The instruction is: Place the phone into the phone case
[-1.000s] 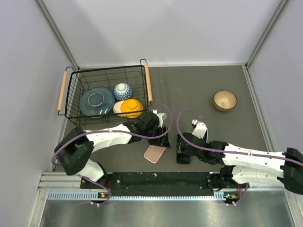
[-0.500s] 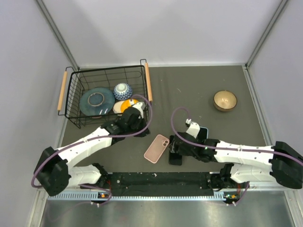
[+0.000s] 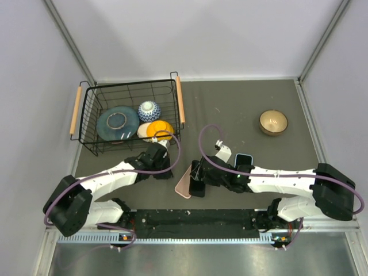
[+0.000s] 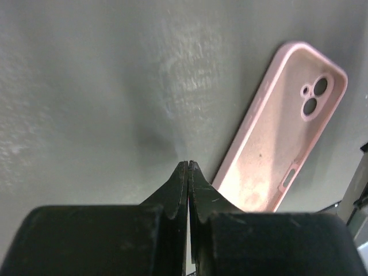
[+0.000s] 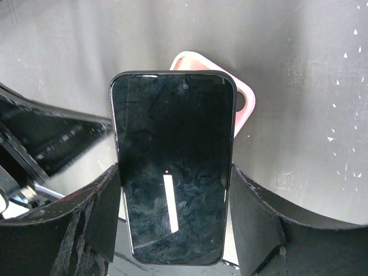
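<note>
The pink phone case (image 4: 287,132) lies on the dark table with its open side up, camera cut-outs at its far end. From above only its left edge (image 3: 183,183) shows. My right gripper (image 3: 196,183) is shut on the phone (image 5: 172,167), screen toward the wrist camera, fingers (image 5: 259,218) on its long sides. It holds the phone over the case, whose pink corner (image 5: 244,109) peeks out behind the phone's top right. My left gripper (image 4: 188,165) is shut and empty, just left of the case; in the top view the left gripper (image 3: 167,171) sits beside the case's upper left.
A black wire basket (image 3: 86,123) with wooden handles holds a teal plate, a blue-white bowl and an orange bowl at the back left. A tan bowl (image 3: 273,122) stands at the right. A black slab with light blue rim (image 3: 243,159) lies beside the right arm.
My right gripper has carried the phone leftward until it is over the pink case. My left gripper has drawn back left off the case and now sits shut beside it.
</note>
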Tool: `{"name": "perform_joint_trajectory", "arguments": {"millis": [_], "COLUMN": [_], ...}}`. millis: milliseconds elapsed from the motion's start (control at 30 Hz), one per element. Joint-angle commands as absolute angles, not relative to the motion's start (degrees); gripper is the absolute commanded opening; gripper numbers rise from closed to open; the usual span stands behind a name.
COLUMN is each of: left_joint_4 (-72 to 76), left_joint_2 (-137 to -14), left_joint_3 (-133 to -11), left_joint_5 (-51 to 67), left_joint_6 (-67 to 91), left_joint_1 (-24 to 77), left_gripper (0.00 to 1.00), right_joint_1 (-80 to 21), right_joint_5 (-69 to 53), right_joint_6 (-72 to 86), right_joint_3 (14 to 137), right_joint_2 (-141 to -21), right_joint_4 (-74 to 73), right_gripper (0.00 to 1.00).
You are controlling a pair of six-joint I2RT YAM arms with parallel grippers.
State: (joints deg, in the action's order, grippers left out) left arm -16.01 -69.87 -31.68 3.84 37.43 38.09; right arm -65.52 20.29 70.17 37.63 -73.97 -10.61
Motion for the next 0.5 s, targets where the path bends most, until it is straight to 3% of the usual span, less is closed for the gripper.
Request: {"name": "perform_joint_trajectory", "arguments": {"millis": [0,467], "left_joint_4": [-9.59,3.00], "left_joint_2": [-70.05,-62.59], "left_joint_3": [-29.36,-22.24], "left_joint_5": [6.59,11.34], "left_joint_6": [40.95,55.20], "left_joint_1": [41.48,50.71], "left_gripper": [0.00,0.00], "right_joint_1": [-66.18,-65.92], "right_joint_5": [22.15,22.86], "right_joint_6": [72.60,70.84], "right_joint_3": [40.87,40.17], "right_joint_2": [-74.53,-74.97], "right_joint_4": [-5.63,-6.33], "right_gripper": [0.32,0.32]}}
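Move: The pink phone case lies flat about 8 cm to the right of the left gripper and 2 cm back, some 3 cm below the fingertips, slanted with its far end to the right. Above it the right gripper holds the black phone, roughly 11 cm right, 1 cm back and 3 cm above the left gripper. From the right gripper, the case's middle is about 3 cm left and 5 cm below. The blue-edged phone lies 19 cm right of the right gripper and 3 cm ahead. Bring the left gripper, fingers kept shut, back about 6 cm and right about 5 cm, skimming low along the case's left side to push its near end to the right; raise it slightly at the end and tilt it some 15 degrees, left side down. Keep the right gripper almost still, holding the phone over the case. ##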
